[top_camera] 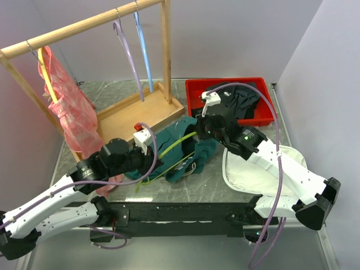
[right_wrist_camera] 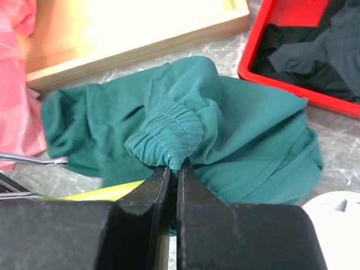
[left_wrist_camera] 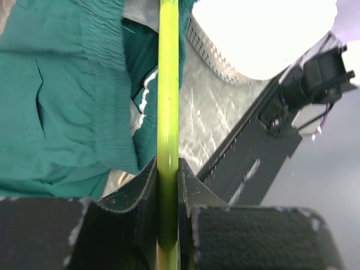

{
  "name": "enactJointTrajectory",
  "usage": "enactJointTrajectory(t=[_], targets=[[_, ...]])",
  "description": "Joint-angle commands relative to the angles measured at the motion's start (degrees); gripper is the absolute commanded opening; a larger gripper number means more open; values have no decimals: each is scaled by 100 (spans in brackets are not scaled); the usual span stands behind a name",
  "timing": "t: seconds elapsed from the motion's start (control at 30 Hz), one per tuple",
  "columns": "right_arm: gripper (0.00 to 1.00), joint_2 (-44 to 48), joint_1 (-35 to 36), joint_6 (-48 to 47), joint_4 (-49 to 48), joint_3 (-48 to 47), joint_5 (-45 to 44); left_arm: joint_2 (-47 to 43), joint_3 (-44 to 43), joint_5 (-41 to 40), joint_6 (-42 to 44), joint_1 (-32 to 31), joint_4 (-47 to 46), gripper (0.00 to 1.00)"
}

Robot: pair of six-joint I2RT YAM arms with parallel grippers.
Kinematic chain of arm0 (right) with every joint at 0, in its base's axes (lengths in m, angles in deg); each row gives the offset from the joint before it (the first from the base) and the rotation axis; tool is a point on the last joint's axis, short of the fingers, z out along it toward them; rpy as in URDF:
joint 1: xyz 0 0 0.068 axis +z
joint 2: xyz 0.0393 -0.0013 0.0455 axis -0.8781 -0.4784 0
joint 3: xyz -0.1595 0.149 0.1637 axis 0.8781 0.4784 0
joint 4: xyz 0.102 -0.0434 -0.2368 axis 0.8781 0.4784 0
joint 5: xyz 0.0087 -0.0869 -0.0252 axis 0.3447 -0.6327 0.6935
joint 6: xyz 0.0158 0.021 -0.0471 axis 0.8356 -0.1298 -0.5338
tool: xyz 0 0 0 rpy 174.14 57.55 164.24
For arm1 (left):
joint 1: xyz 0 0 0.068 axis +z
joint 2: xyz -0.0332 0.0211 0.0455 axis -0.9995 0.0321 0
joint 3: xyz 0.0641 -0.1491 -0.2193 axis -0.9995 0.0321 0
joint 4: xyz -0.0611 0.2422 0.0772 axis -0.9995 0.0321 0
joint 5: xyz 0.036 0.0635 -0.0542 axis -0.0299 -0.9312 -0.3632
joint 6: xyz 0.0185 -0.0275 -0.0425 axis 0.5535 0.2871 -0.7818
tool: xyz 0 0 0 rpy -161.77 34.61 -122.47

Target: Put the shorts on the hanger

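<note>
The teal-green shorts (top_camera: 194, 147) lie bunched on the table centre, also seen in the left wrist view (left_wrist_camera: 62, 95) and the right wrist view (right_wrist_camera: 236, 129). The lime-green hanger (top_camera: 175, 147) lies partly under and through them. My left gripper (left_wrist_camera: 167, 171) is shut on a bar of the hanger (left_wrist_camera: 167, 101). My right gripper (right_wrist_camera: 174, 166) is shut on the gathered elastic waistband (right_wrist_camera: 169, 132) of the shorts, with a stretch of the hanger (right_wrist_camera: 107, 191) showing just left of its fingers. The hanger's metal hook (right_wrist_camera: 34, 161) shows at the left. The drawstring is barely visible.
A wooden rack (top_camera: 90, 25) stands at the back left with a pink-red garment (top_camera: 73, 112) on a yellow hanger (top_camera: 46, 76), plus lilac (top_camera: 128, 53) and light-blue hangers (top_camera: 143, 48). A red bin (top_camera: 194, 93) holds black clothing (top_camera: 244, 104). A white round basket (top_camera: 264, 171) lies right.
</note>
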Motion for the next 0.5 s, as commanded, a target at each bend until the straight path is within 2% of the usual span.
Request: enactJointTrajectory(t=[0.0,0.03,0.17,0.2,0.3,0.47], targets=[[5,184,138,-23,-680,142,445,-108,470,-479,-211,-58,-1735,1],[6,184,120,-14,-733,248,428,-11,332,-532,-238,-58,-1450,1],[18,385,15,101,-1232,775,638,165,505,-866,-501,-207,-1806,1],[27,430,6,135,-1312,950,673,209,550,-927,-562,-277,-1877,1],[39,536,-3,180,-1357,1075,612,446,708,-1050,-739,-478,-2193,1],[50,1096,-3,197,-1436,1391,375,631,901,-1393,-853,-673,-2492,1]])
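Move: Ahead and to the right of the left hand, which already grips the green hanger, the shorts' raised waistband lies about 11 cm farther out, 14 cm to the right and a couple of centimetres lower. The right hand still pinches that waistband, its middle some 3 cm beneath the fingers. From the right hand, the red bin is roughly 17 cm ahead, 13 cm right and 22 cm below; the white basket is 9 cm back, 27 cm right and 23 cm below. Feeding the hanger's end farther into the shorts' waistband, the left hand keeps its grip and goes about 4 cm down and 3 cm to the right, with a little forward. The right hand first holds nearly still, then sinks some 4 cm while opening its fingers to about half, letting go of its pinch on the waistband over the hanger. ##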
